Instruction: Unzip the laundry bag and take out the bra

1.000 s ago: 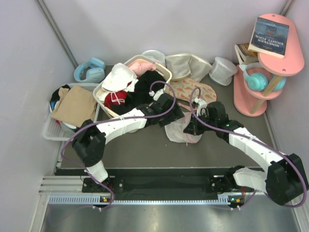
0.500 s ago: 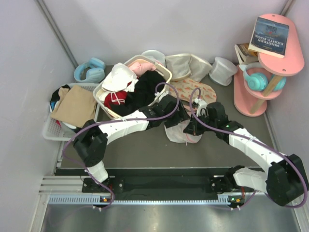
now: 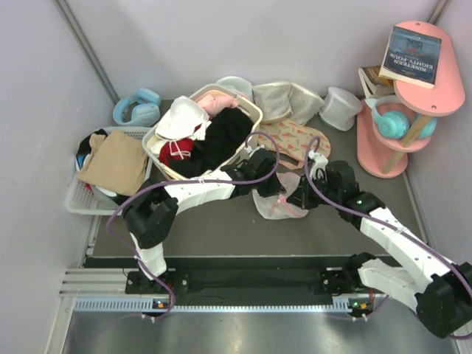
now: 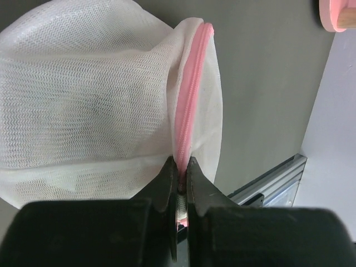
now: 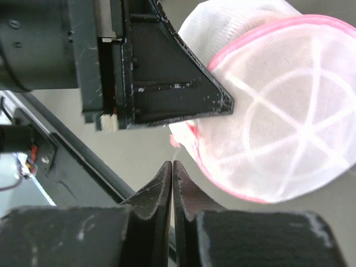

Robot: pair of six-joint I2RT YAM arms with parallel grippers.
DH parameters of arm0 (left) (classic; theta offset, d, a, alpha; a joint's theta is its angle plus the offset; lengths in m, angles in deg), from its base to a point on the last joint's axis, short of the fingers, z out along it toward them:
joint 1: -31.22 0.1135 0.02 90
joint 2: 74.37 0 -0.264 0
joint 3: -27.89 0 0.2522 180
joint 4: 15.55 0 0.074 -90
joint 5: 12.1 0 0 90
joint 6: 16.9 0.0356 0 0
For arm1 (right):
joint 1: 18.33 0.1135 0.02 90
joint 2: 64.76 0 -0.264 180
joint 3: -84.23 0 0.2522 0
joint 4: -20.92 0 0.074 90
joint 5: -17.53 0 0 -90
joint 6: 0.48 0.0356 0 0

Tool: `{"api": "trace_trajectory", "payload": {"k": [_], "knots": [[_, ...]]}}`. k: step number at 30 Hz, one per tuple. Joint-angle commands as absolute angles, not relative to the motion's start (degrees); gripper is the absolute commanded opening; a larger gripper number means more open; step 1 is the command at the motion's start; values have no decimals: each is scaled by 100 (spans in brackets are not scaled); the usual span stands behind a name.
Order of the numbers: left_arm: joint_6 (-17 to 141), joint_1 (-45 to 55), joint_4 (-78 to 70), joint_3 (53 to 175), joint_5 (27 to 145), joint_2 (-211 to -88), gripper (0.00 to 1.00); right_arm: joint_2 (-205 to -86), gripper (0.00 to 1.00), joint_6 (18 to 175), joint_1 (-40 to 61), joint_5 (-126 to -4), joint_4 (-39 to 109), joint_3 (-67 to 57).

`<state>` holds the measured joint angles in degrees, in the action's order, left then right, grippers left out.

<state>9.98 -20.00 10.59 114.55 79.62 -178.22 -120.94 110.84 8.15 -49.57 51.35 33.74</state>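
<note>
The laundry bag (image 3: 279, 205), white mesh with a pink zip rim, lies on the dark mat between both arms. In the left wrist view my left gripper (image 4: 179, 167) is shut on the pink zip rim (image 4: 189, 105), with the mesh (image 4: 83, 94) bulging to its left. My left gripper (image 3: 269, 188) sits at the bag's upper left edge in the top view. My right gripper (image 5: 172, 165) is shut with nothing seen between its tips, just below the bag's pink edge (image 5: 278, 122). It (image 3: 299, 199) is at the bag's right side. The bra is hidden.
A cream laundry basket (image 3: 251, 112) full of clothes stands behind the left arm. A white crate (image 3: 77, 199) and blue headphones (image 3: 138, 107) are at the left. Printed pink cloth (image 3: 295, 140) and white pouches (image 3: 284, 99) lie behind the bag. A pink shelf (image 3: 394, 125) stands at the right.
My left gripper has moved right onto the bag and closed on its pink zip rim. The right arm has shifted slightly right, still shut.
</note>
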Motion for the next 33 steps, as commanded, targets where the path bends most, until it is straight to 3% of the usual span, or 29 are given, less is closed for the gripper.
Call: {"api": "trace_trajectory", "payload": {"k": [1,2,5,9,23,33], "knots": [[911,-2029,770,11601,7843,-17466,0,-11636,7,11517,865,-5304,5524,3338],[876,-2029,761,11601,7843,-17422,0,-11609,17,11597,865,-5365,5551,3338],[701,-2037,761,11557,7615,-17325,0,-11618,30,11755,857,-5340,5446,3346],[604,-2046,753,11600,7632,-17316,0,-11846,40,11800,857,-5392,5340,3268],[612,-2116,902,11662,7597,-17290,0,-12382,41,11641,857,-5392,4813,3083],[621,-2125,937,11671,7570,-17299,0,-12365,37,11545,865,-5366,4796,2951]]}}
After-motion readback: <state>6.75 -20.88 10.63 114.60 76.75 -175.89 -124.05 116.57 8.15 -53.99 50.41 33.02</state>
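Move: The laundry bag's pink zip end lies about 3 cm to the right hand's left, 2 cm ahead and 2 cm below it; the left hand already pinches it, with the end 1 cm back and level in height. From the right hand, the bag's middle is some 4 cm ahead, 2 cm left and 6 cm down, the orange-print pouch 18 cm ahead and 1 cm right, and the clothes basket 18 cm ahead and 27 cm left. Left lifts its pinched zip 2 cm; right retreats up, half-opens, then dips forward 2 cm towards its end. ##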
